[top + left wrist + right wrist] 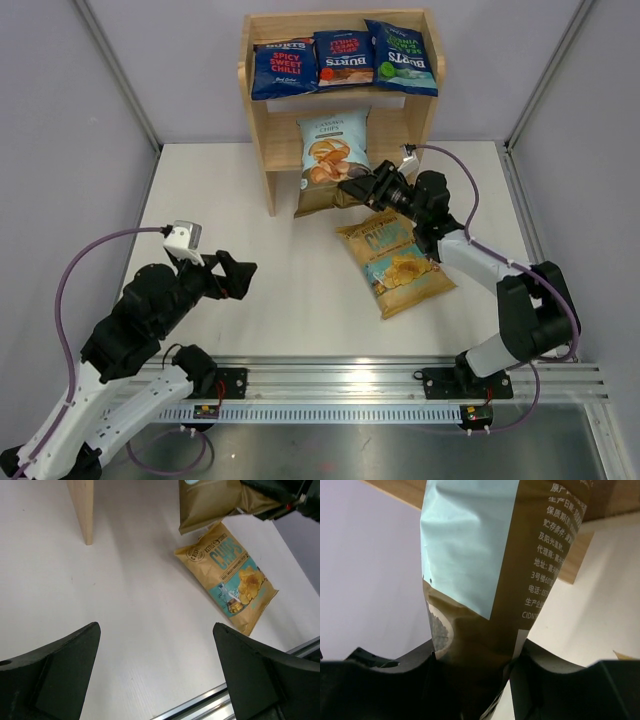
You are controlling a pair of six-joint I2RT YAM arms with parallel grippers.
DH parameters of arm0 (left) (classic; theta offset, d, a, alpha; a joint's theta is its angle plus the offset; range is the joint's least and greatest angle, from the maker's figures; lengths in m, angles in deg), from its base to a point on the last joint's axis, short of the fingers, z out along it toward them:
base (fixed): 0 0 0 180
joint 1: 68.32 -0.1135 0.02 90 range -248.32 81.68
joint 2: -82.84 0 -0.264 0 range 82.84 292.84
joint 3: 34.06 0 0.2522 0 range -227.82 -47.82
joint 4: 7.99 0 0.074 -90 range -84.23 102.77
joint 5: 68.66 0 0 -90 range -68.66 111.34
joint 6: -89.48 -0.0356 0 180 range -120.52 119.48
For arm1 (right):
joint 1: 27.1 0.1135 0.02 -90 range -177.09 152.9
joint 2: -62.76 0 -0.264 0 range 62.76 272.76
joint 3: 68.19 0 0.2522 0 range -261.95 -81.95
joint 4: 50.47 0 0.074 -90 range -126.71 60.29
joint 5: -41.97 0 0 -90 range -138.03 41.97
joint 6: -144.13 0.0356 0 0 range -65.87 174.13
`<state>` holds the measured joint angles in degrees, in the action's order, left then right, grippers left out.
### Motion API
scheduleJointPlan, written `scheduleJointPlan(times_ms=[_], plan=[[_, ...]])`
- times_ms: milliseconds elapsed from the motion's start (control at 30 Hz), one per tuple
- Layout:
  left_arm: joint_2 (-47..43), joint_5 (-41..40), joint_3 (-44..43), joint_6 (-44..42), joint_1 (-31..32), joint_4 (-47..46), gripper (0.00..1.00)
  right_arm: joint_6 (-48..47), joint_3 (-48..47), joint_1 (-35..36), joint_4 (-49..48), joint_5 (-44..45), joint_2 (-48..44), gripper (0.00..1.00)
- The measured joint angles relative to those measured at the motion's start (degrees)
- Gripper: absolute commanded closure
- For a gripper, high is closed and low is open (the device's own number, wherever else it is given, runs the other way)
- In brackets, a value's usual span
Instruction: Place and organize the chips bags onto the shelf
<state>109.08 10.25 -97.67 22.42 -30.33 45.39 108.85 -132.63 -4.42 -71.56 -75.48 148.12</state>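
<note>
Three dark blue Burts bags [343,58] lie in a row on the top tier of the wooden shelf [258,130]. My right gripper [352,189] is shut on the bottom edge of the pale-blue and olive Cassava bag [332,152], which leans into the shelf's lower tier; its back fills the right wrist view [485,565]. The yellow and teal bag [395,262] lies flat on the table right of centre, also seen in the left wrist view [227,575]. My left gripper [238,278] is open and empty over the table at the near left [155,680].
The shelf's left side panel [82,507] stands on the white table. A metal rail [330,385] runs along the near edge. Grey walls enclose the table on both sides and at the back.
</note>
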Motion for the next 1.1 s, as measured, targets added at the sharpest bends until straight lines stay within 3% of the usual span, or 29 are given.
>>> scheduleJointPlan(times_ms=[200, 633, 1100], plan=[[-4.9, 0.0, 3.1, -2.3, 0.0, 2.0, 0.01, 2.2, -8.2, 0.0, -0.3, -0.7, 7.3, 0.54], [-5.4, 0.3, 4.4, -3.6, 0.0, 2.1, 0.01, 10.9, -21.0, 1.4, -4.8, -0.1, 22.2, 0.52], [-5.3, 0.3, 4.5, -3.7, -0.1, 1.9, 0.01, 12.0, -34.1, 5.0, 1.1, 3.9, 30.9, 0.47]])
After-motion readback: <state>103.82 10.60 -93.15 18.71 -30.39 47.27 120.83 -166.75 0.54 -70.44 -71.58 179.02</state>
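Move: My right hand still pinches the cassava chips bag near its lower right corner; it is bound for the left half of the lower shelf, about 19 cm ahead, 13 cm left and 7 cm below. Overhead on the top shelf, some 18 cm ahead and 21 cm up, the spicy sweet chilli bag is 15 cm left, the middle blue bag 2 cm left. The gold chips bag lies 4 cm back, 11 cm right, 25 cm below. From my left hand that shelf spot is some 39 cm ahead, 9 cm right, 7 cm below. I carry the cassava bag forward and left with my right hand, about 11 cm in and 9 cm across, nearly level, feeding its upper end into the left half of the lower shelf. I start mostly forward, then go more sideways, rolling the hand some 10 degrees, left side up. My fingers stay around the bag, their grip slackening near the end. My empty left hand sinks a couple of centimetres and waits open. ##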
